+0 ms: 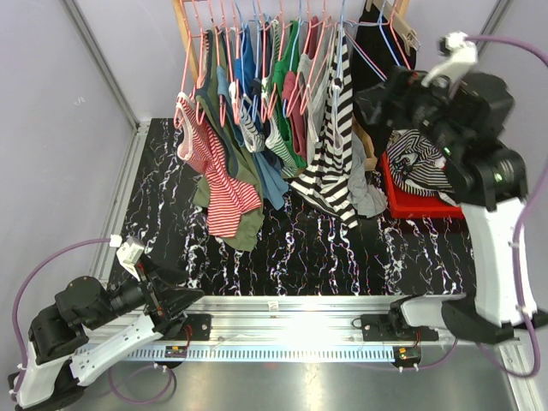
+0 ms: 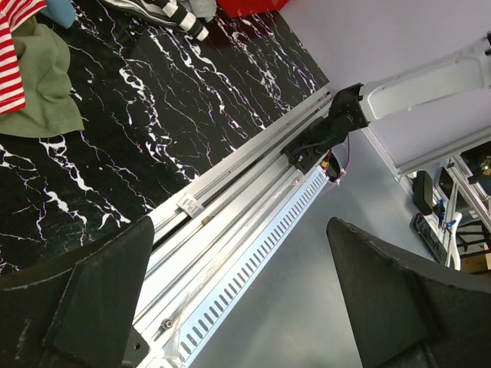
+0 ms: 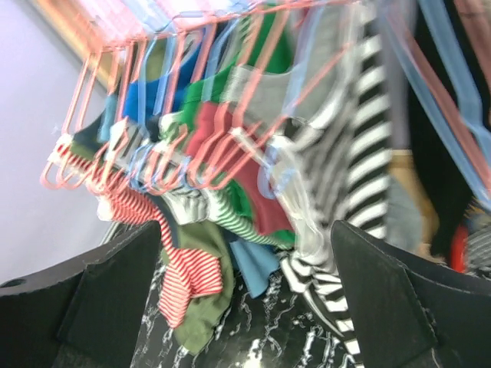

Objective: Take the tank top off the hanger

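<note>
Several tank tops hang on pink and blue hangers point(image 1: 287, 34) on a rack at the back. Among them are a black-and-white striped one point(image 1: 330, 163) and a red-and-white striped one point(image 1: 221, 184). My right gripper point(image 1: 370, 110) is raised beside the rack's right end, open and holding nothing. Its wrist view faces the blurred hangers point(image 3: 153, 153) and the striped tank top point(image 3: 360, 192), with the open gripper point(image 3: 245, 230) apart from them. My left gripper point(image 1: 175, 289) rests low at the near left, open and empty point(image 2: 239, 230) over the metal rail point(image 2: 230, 199).
A red bin point(image 1: 428, 205) at the right holds a black-and-white striped garment point(image 1: 417, 167), below my right arm. The black marbled table point(image 1: 325, 248) lies under the hanging clothes. A wooden rack post point(image 1: 182, 34) stands at the back left. Grey walls close both sides.
</note>
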You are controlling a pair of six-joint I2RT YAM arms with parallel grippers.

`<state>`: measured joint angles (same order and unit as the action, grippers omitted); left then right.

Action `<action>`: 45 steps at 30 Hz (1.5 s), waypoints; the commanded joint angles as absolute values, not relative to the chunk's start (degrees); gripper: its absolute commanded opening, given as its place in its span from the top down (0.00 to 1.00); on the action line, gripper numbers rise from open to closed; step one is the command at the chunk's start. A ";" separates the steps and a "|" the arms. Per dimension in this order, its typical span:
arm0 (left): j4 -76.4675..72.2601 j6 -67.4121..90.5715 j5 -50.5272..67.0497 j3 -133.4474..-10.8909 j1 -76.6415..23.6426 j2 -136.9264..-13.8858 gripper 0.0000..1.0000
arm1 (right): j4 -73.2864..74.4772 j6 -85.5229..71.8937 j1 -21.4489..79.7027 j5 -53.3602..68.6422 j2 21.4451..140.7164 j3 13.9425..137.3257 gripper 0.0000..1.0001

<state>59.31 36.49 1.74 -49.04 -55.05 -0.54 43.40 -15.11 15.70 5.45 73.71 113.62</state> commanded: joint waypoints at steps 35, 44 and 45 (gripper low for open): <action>57.83 37.00 1.06 -50.89 -55.37 2.29 0.01 | 41.93 -5.19 18.63 -11.07 95.03 134.31 1.00; 56.95 36.83 1.49 -50.98 -55.46 1.23 0.01 | 35.87 -4.83 18.46 -3.97 83.95 122.03 1.00; 56.69 36.74 1.49 -50.98 -55.46 1.06 0.01 | 35.77 -5.27 18.37 -3.87 82.63 120.34 1.00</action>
<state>59.83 37.15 1.67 -49.28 -55.09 -0.45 42.19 -5.39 18.41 -7.35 86.91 124.16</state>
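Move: The near shoulder of the black-and-white striped tank top, on its light-blue hanger, is about 14 cm ahead of the right hand, 4 cm to its left and 11 cm lower. A grey top hangs some 5 cm to the left of that shoulder. The near end of an empty blue hanger is roughly 9 cm to the shoulder's right, with a black garment farther out. From the left hand the same shoulder lies about 42 cm ahead, 33 cm to the right and 15 cm up. Reach the open right gripper forward about 14 cm, down 10 and slightly left, tipping the fingers some 15 degrees down, to the striped tank top's near shoulder. Close on the strap with the hanger's end and keep the pinch while you lift about 10 cm, swing right some 5 cm past the grey garments' side and draw back about 7 cm, levelling the fingers. ##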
